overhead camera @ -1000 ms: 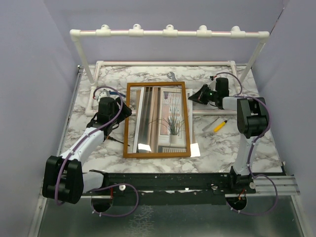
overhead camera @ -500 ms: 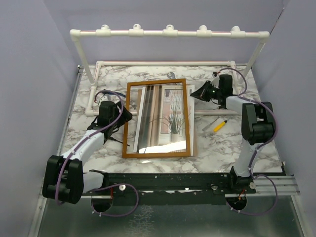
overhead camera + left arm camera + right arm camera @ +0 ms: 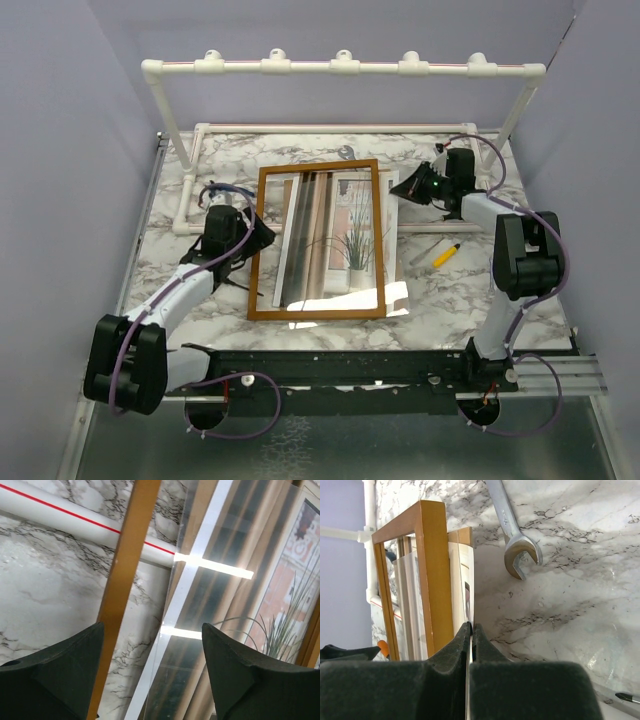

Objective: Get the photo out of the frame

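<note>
The frame (image 3: 318,312), orange-brown, lies mid-table with the photo (image 3: 352,232) of curtains and a potted grass showing through its glass. A thin strip of the photo (image 3: 466,587) sticks out past the frame's right border (image 3: 435,570). My right gripper (image 3: 471,626) is shut on that edge, at the frame's far right corner (image 3: 405,188). My left gripper (image 3: 152,645) is open. Its dark fingers (image 3: 60,675) straddle the frame's left border (image 3: 125,580) and the clear pane's edge, with marble showing between the two.
A white pipe rack (image 3: 340,68) spans the back, with its base rails on the table. A steel wrench (image 3: 512,535) lies just behind the frame's far edge. A yellow-handled screwdriver (image 3: 445,254) lies right of the frame. Purple walls close in on both sides.
My right gripper has drawn a little right and back with the photo's edge. The sheet sticks out further past the frame's right border. My left gripper edged slightly toward the frame.
</note>
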Controlling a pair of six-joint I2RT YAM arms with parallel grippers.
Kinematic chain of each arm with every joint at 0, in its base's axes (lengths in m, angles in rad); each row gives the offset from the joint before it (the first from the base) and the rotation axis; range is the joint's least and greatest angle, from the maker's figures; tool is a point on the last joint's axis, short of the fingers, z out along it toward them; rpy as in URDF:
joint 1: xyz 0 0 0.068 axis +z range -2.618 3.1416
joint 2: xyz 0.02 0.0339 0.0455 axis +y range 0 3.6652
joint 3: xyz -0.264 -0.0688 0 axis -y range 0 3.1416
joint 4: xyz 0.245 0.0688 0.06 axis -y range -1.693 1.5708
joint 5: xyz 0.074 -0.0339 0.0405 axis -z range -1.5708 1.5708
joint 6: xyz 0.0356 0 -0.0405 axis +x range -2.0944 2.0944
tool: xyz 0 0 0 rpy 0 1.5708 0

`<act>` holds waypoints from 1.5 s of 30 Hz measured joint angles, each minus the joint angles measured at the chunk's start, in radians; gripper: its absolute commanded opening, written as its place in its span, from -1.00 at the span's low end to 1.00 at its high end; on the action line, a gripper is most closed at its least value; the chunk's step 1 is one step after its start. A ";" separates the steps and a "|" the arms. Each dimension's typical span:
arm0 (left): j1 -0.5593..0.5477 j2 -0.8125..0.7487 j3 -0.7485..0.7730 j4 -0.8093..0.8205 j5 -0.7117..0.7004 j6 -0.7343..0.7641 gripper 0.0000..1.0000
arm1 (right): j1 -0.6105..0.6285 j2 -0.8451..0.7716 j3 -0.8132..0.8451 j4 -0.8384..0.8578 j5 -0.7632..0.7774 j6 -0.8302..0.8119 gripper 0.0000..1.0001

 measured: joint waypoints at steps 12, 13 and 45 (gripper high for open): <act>-0.172 -0.015 0.036 -0.007 -0.046 0.002 0.59 | -0.003 0.028 -0.001 0.036 0.023 0.008 -0.67; -0.173 -0.015 0.037 -0.008 -0.051 0.002 0.59 | -0.003 0.037 -0.001 0.050 0.023 0.011 -0.66; -0.173 -0.022 0.037 -0.032 -0.102 0.007 0.60 | -0.105 0.228 -0.076 0.365 -0.119 0.177 0.14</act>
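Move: The photo, lying loose under the glass and sticking out past the frame's right rail, has its middle about 11 cm left and 9 cm back of the right hand, whose shut fingers hold its raised right edge; the frame's middle is 4 cm farther left. The wrench lies 8 cm left and 11 cm ahead, the yellow screwdriver 11 cm right and 13 cm back. From the left hand the photo's middle is some 14 cm right, level fore and aft, about 5 cm below. The photo's raised right edge is let go as the right hand sinks, its fingers opening to a little over half; the hand goes down about 6 cm in all, easing forward, then right some 3 cm, with a slight rise partway and a 10-degree roll. The left hand, fingers still wide, swings about 4 cm right over the glass, rising slightly, and waits there. ##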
